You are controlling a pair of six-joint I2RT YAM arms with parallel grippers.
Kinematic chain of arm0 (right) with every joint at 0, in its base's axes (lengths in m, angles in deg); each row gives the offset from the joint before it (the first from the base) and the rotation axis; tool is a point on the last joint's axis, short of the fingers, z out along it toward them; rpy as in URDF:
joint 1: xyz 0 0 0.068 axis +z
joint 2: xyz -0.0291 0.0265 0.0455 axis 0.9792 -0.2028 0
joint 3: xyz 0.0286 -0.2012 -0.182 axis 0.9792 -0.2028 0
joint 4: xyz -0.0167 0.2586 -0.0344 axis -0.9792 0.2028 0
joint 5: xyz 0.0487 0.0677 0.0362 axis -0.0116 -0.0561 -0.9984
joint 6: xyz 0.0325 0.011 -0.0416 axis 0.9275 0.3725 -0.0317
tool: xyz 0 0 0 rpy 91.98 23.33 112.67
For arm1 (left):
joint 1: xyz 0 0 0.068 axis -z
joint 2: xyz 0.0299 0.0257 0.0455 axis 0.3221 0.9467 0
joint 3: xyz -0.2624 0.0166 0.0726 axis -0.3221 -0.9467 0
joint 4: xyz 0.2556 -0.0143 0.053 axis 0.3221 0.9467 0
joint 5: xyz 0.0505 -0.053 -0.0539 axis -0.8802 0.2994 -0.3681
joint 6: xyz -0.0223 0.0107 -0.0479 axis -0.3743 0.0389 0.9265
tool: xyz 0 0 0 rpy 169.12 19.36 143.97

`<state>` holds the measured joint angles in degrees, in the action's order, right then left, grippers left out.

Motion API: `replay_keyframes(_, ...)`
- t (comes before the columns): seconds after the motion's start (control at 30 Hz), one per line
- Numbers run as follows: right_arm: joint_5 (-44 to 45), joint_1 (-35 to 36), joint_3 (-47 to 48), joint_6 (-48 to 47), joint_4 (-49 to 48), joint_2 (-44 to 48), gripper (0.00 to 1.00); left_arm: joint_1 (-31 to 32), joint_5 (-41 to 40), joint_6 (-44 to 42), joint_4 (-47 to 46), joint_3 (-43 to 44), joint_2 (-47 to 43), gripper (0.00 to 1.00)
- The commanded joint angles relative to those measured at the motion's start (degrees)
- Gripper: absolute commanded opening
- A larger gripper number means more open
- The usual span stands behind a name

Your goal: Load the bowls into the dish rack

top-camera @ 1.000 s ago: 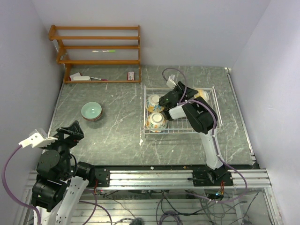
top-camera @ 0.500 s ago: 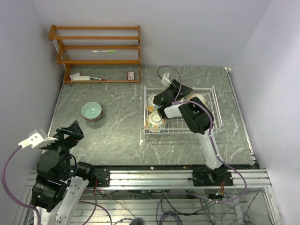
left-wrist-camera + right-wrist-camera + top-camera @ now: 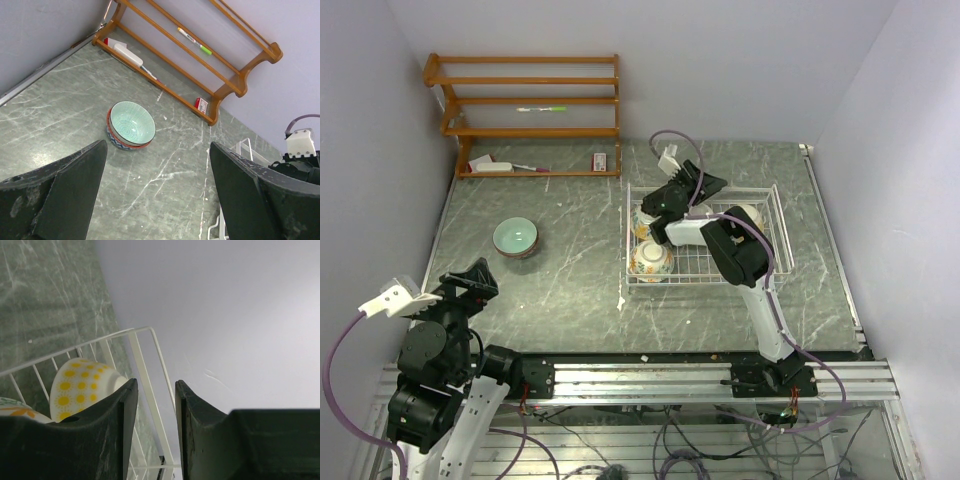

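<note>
The white wire dish rack [image 3: 705, 262] sits right of centre and holds four patterned bowls: one at its front left [image 3: 650, 260], two behind that [image 3: 642, 222] partly under my right arm, and a yellow-dotted bowl [image 3: 750, 213] [image 3: 80, 385] at the back right. A pale teal bowl [image 3: 515, 236] [image 3: 132, 123] rests stacked in a reddish-brown one on the table's left side. My right gripper [image 3: 710, 184] [image 3: 156, 382] hovers over the rack's back edge, narrowly open and holding nothing. My left gripper [image 3: 480, 276] [image 3: 157, 150] is wide open, raised near its base.
A brown wooden shelf unit [image 3: 530, 110] [image 3: 200, 50] stands at the back left against the wall, with a marker and small items on it. Grey walls close in the left, back and right sides. The rack's corner wire [image 3: 142, 365] runs close to the right fingers.
My right gripper has drawn up and back-left from the rack's back right, leaving the yellow-dotted bowl uncovered there. The left arm has not moved.
</note>
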<state>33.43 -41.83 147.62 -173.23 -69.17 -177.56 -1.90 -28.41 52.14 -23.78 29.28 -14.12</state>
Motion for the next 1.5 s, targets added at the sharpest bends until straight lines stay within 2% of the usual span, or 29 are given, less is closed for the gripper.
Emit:
replay_keyframes(0.0, 3.1, 0.5, 3.5, -3.7, -16.8, 2.3, 0.35, 0.3, -0.9, 0.0, -0.9, 0.9, -0.7, 0.95)
replay_keyframes(0.4, 8.4, 3.5, 5.9, -11.9, -16.8, 7.1, 0.35, 0.3, -0.9, 0.0, -1.0, 0.9, -0.8, 0.95)
replay_keyframes(0.53, 9.9, 5.2, 9.7, -15.1, -16.8, 7.7, 0.35, 0.3, -0.9, 0.0, -0.9, 0.9, -1.0, 0.95)
replay_keyframes(0.77, 10.0, 8.3, 16.3, -20.7, -16.6, 10.8, 0.35, 0.3, -1.3, 0.2, -0.7, 0.9, -1.2, 0.95)
replay_keyframes(0.97, 10.1, 10.7, 15.9, -21.7, -16.5, 15.4, 0.35, 0.3, -1.5, 0.4, -0.5, 1.0, -1.3, 0.95)
replay_keyframes(1.2, 10.1, 15.9, 16.8, -23.2, -16.6, 20.5, 0.35, 0.3, -1.6, 0.4, -0.5, 1.0, -1.3, 0.95)
replay_keyframes(1.47, 10.0, 25.0, 17.6, -26.8, -16.8, 26.0, 0.35, 0.3, -2.0, 0.7, -0.3, 1.0, -1.6, 0.95)
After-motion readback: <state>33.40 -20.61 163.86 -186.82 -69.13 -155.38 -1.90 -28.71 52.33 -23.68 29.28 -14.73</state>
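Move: The green bowl, top of the stack still on the table, is about 52 cm to my right hand's left, some 9 cm back and 12 cm below; from my left hand it lies about 20 cm ahead, 3 cm left and 22 cm down. Nearer my right hand, all roughly 9 cm below, stand racked bowls: the yellow-dotted one 6 cm back and 7 cm right, the orange-leaf one 5 cm back and 2 cm left, a floral one 5 cm back and 17 cm left. My right hand, empty and already clear of the yellow-dotted bowl, climbs away from the rack by some 22 cm, almost straight up at first, then also drawing left and back about 10 cm each. Higher up I swing the fingers about 20 degrees counter-clockwise, from forward-right nearer to forward, and roll the wrist; the fingers stay partly open. ##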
